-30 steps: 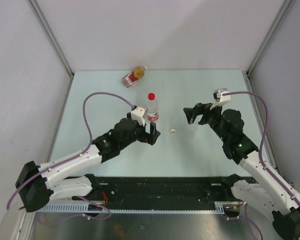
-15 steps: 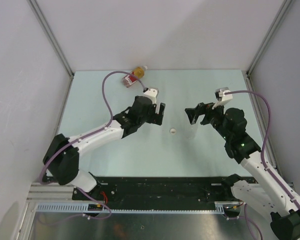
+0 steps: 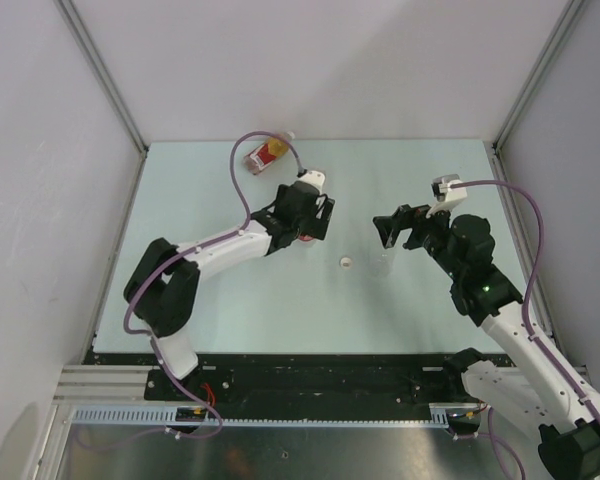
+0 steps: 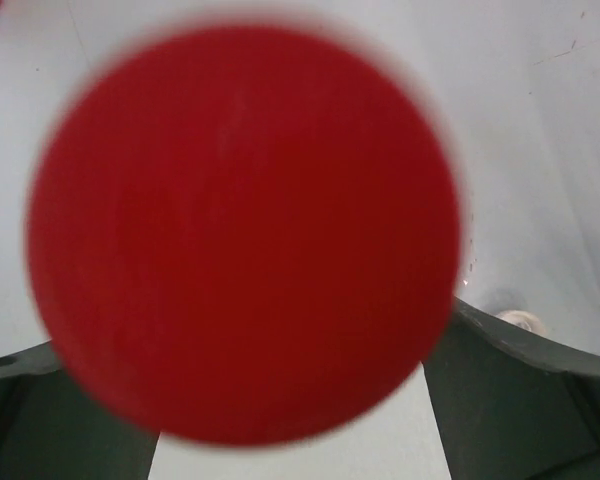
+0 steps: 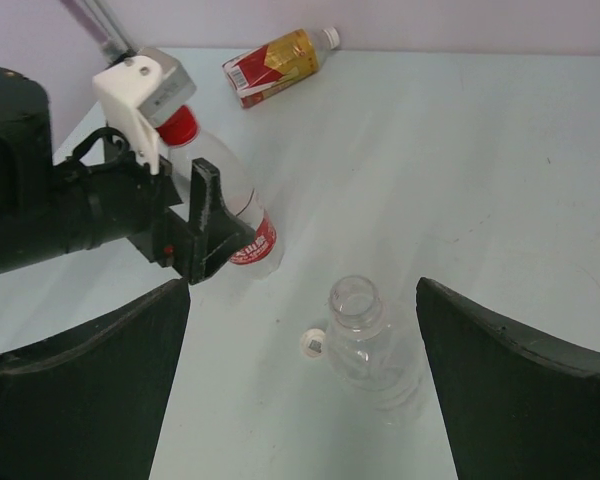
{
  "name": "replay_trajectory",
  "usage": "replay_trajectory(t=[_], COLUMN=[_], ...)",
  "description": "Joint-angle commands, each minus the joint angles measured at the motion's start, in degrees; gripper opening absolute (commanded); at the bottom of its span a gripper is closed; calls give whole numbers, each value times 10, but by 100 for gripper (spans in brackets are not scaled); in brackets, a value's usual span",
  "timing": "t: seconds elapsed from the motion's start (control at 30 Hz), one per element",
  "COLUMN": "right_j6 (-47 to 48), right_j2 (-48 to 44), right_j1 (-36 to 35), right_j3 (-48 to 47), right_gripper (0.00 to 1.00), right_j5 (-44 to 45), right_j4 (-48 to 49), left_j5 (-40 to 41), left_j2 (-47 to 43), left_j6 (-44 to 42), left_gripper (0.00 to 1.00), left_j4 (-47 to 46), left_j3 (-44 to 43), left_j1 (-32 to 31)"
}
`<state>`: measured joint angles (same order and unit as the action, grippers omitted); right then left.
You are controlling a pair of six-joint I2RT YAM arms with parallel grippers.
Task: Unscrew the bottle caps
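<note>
A blurred bright red cap (image 4: 245, 230) fills the left wrist view, directly under the camera. My left gripper (image 3: 316, 218) stands open over the upright red-and-white labelled bottle (image 5: 248, 228), one finger (image 5: 215, 215) beside its body; its red cap (image 5: 178, 125) is on. A clear unlabelled bottle (image 5: 368, 345) stands open-necked, with a loose white cap (image 5: 313, 343) on the table beside it. My right gripper (image 5: 302, 290) hangs open above and short of this bottle, holding nothing. An amber bottle (image 5: 275, 62) lies on its side at the back, its white cap (image 5: 328, 37) on.
The pale green table (image 3: 230, 290) is closed in by grey walls at the left, back and right. A black rail (image 3: 320, 375) runs along the near edge between the arm bases. The left arm's purple cable (image 3: 242, 170) loops near the amber bottle (image 3: 265, 155).
My left arm has swung from the near side of the red-capped bottle to above it, and the gripper now covers the cap. The right arm has hardly moved.
</note>
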<state>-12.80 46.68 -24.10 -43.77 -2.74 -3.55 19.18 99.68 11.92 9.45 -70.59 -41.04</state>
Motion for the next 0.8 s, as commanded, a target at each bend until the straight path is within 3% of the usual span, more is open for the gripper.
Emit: replay_trajectory(t=[0.0,0.17,0.3,0.53,0.77], right_j6=[9,8,3,-10,-31], right_j2=[3,8,10,9,-2], right_j1=[5,6,7,8,8], right_j3=[-25,-24,-25,-31,-47], right_gripper=[99,99,99,99,99], right_j5=[-7,-12,-22,-50,-91], right_j4=[0,2,7,13,1], left_j5=[-5,-27,-40,-91,-188], left_j2=[35,52,32,-37,-174], left_j6=[-40,-60,-75,-95,-90], left_gripper=[90,65,52,47,47], left_j4=[-12,-25,-42,-47,-46], left_j3=[-49,-55,-39,4,82], left_j1=[4,3,4,4,3])
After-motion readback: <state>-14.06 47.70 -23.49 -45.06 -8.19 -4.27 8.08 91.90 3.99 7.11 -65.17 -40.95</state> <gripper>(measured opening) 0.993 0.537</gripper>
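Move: The red-capped bottle stands almost between the open left fingers, its middle about 2 cm ahead, 1 cm to the right and 3 cm below. The loose white cap lies on the table some 5 cm back and 11 cm right of the left hand; the clear bottle stands about 7 cm back and 21 cm right. From the right hand, the red-capped bottle is roughly 13 cm ahead, 18 cm left and 18 cm below. Bring the left gripper down about 2 cm and slightly forward and right around the red-capped bottle, closing the fingers until they pinch its body below the cap. Then, keeping the grip, draw the hand back and up about 4 cm each way, turning it some 15 degrees clockwise in all. ##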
